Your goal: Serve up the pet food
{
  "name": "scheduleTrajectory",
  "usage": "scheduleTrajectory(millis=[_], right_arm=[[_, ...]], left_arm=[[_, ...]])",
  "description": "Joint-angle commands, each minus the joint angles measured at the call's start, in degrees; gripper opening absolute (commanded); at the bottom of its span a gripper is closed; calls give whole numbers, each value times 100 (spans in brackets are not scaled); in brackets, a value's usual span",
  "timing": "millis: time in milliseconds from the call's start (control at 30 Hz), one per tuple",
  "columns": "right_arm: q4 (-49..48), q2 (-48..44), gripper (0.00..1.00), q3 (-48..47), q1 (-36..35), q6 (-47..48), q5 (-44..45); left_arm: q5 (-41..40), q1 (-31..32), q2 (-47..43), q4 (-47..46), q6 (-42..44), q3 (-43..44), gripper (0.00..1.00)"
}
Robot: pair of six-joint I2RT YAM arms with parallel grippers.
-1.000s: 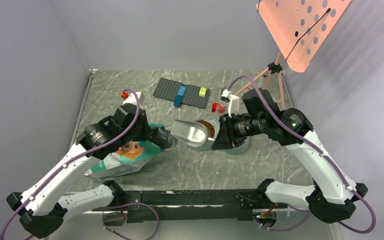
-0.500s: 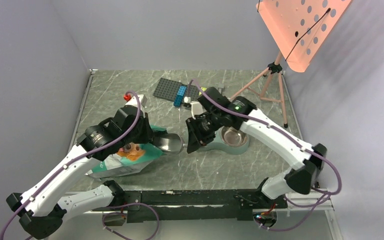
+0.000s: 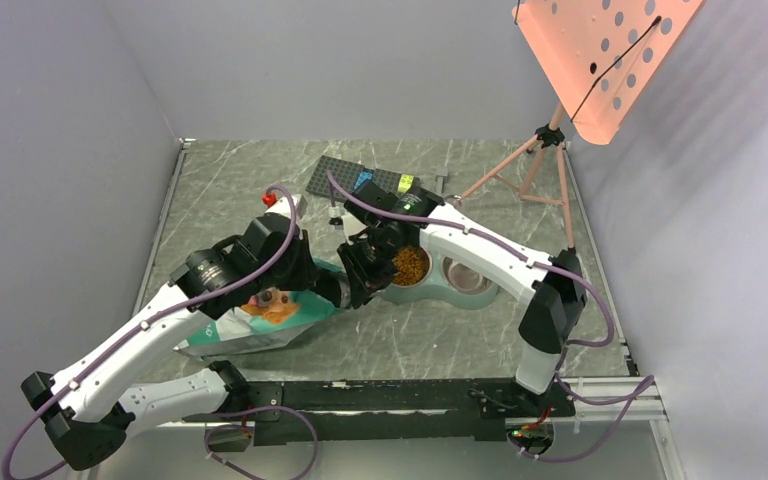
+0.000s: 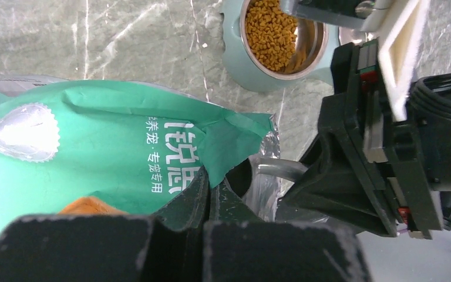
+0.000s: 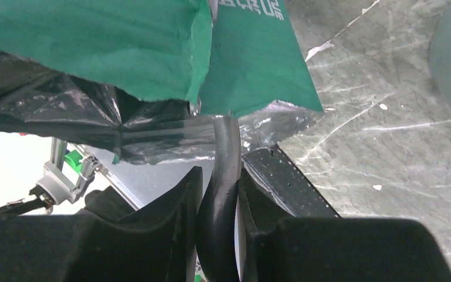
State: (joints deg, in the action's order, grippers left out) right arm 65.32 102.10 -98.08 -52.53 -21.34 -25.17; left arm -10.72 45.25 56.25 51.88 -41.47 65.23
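The teal-and-white pouch lies at the left, its torn mouth facing right. My left gripper is shut on the pouch's upper lip, holding the mouth apart. The right gripper is shut on the dark handle of the metal scoop. The handle runs into the foil-lined mouth, and the scoop's bowl is hidden inside the pouch. Orange-brown pet food fills the left bowl of the grey-green twin dish. In the left wrist view the pet food sits beyond the pouch.
The dish's right steel bowl holds nothing. A grey brick baseplate with blue and yellow bricks lies at the back. A red brick sits hidden under the right arm. A pink tripod carries a perforated board at the back right.
The right arm has swung left from over the dish, carrying the scoop, whose head is now inside the pouch's mouth. The left bowl is uncovered. The left gripper kept its hold.
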Motion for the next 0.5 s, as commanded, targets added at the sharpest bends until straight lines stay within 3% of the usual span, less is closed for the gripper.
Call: scheduleTrajectory(millis=[0,200,367,467], right_arm=[[-1045,212,0,278,-58,-30,31],[-2572,2021,0,-1335,-386,-336,-1061],[-4495,1247,0,45,-38,-640,-2140],[-4809,1088,0,256,77,-616,-2694]], left_arm=[[633,89,-262,-1446,-386,165,0],[359,93,-266,-1143,-527,274,0],[134,90,-485,-895,-324,440,0],[116,95,-607,-826,-464,395,0]])
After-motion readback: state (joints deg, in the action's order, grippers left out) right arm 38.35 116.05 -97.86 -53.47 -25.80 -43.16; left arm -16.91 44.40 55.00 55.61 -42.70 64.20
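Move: Just inside the pet food bag's gaping mouth sits the scoop that the right hand already holds; the mouth is about 6 cm to that hand's left and 4 cm below it. The filled bowl is about 13 cm to the right hand's right and 5 cm ahead, with the empty bowl some 30 cm right and 3 cm ahead. From the left hand, still pinching the bag's top edge, the mouth lies roughly 5 cm right, 1 cm back and 3 cm lower. Driving the held scoop deeper into the bag, the right hand sweeps about 10 cm left and sinks nearly 4 cm, its fingers reaching the mouth's rim and swinging up towards the left by some 20 degrees, mostly late on. The left hand keeps its pinch on the top edge and shifts about 3 cm left and a little down. ##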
